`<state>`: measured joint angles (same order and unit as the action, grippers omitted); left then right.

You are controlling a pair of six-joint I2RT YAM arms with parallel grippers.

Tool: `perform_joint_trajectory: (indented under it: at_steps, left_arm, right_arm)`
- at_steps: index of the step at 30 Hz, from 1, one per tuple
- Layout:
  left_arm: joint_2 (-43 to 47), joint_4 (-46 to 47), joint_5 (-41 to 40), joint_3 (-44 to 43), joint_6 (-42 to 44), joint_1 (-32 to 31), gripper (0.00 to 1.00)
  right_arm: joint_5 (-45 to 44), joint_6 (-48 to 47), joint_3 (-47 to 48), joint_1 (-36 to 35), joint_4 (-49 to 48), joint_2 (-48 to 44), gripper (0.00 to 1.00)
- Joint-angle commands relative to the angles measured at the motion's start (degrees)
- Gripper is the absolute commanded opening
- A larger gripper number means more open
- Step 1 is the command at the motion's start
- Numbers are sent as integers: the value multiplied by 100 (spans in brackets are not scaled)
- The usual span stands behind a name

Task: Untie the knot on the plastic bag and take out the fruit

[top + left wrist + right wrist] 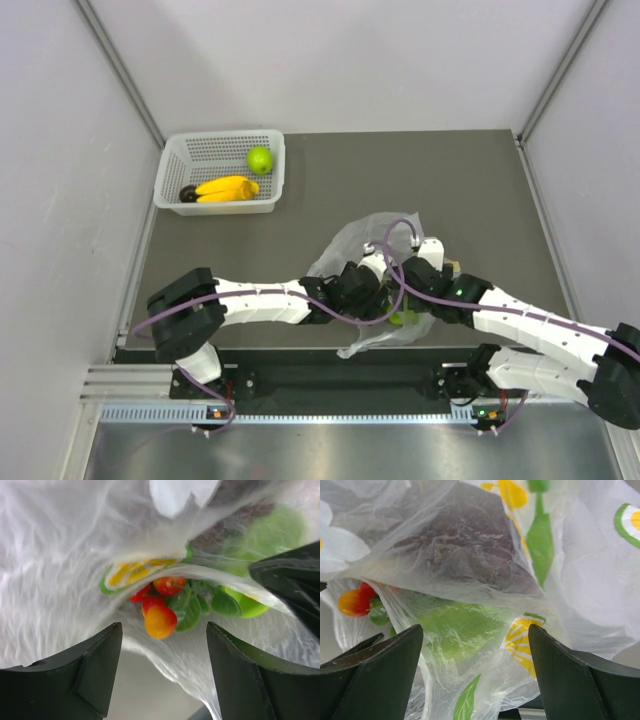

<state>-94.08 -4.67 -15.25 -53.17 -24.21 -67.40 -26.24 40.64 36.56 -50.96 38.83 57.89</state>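
The plastic bag lies crumpled near the table's front edge, with both grippers pushed into it. My left gripper is open; small orange-red fruits with green leaves hang just beyond its fingertips, and a green fruit sits to their right. My right gripper is open too, with loose bag film between its fingers. Behind that film are the green fruit and a dark purple grape bunch. I cannot make out the knot.
A white perforated basket stands at the back left, holding a green apple, yellow bananas and a small dark fruit. White walls close in the table on three sides.
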Motion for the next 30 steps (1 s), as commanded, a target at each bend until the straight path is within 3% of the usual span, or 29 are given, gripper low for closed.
perform_joint_trajectory:
  at_steps: [1, 13, 24, 26, 27, 29, 30]
  left_arm:
    - [-242, 299, 267, -229, 285, 113, 72]
    - [-734, 598, 461, -475, 487, 209, 61]
    - [-1156, 1177, 496, -344, 408, 289, 59]
    - [-1156, 1214, 522, -335, 408, 288, 52]
    - [-1165, 1214, 523, -317, 399, 288, 42]
    - [-1069, 1214, 514, -282, 390, 288, 33]
    - [-1016, 1196, 514, -221, 399, 288, 22]
  right_arm:
    - [-21, -56, 291, -46, -112, 30, 86]
    - [14, -74, 282, -54, -183, 126, 85]
    - [57, -65, 229, -46, -218, 73, 84]
    - [58, -57, 229, -46, -227, 65, 84]
    - [58, -65, 229, -46, -227, 56, 84]
    - [49, -74, 229, -46, -209, 38, 84]
    - [40, -74, 229, -46, -209, 30, 84]
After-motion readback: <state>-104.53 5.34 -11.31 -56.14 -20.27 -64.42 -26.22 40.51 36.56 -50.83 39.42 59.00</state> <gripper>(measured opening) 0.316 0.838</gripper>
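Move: The small tomatoes, with the orange one nearest the fingers, lie inside the bag about 3 cm ahead of the left hand, 3 cm to its right and 4 cm below it. The green fruit is level with that hand, some 7 cm right and 4 cm lower; the bag's loose handle lies roughly 12 cm back, 7 cm left and 5 cm down. From the right hand, the tomatoes are about 2 cm ahead, 8 cm left and 5 cm below. Bring the left gripper deeper into the bag, down, forward and to the right by about 3 cm each way, keeping its tilt, until the fingers straddle the orange tomato. Narrow them slightly on the way in, then close at the end to less than half their starting gap and pinch the tomato between the pads. ##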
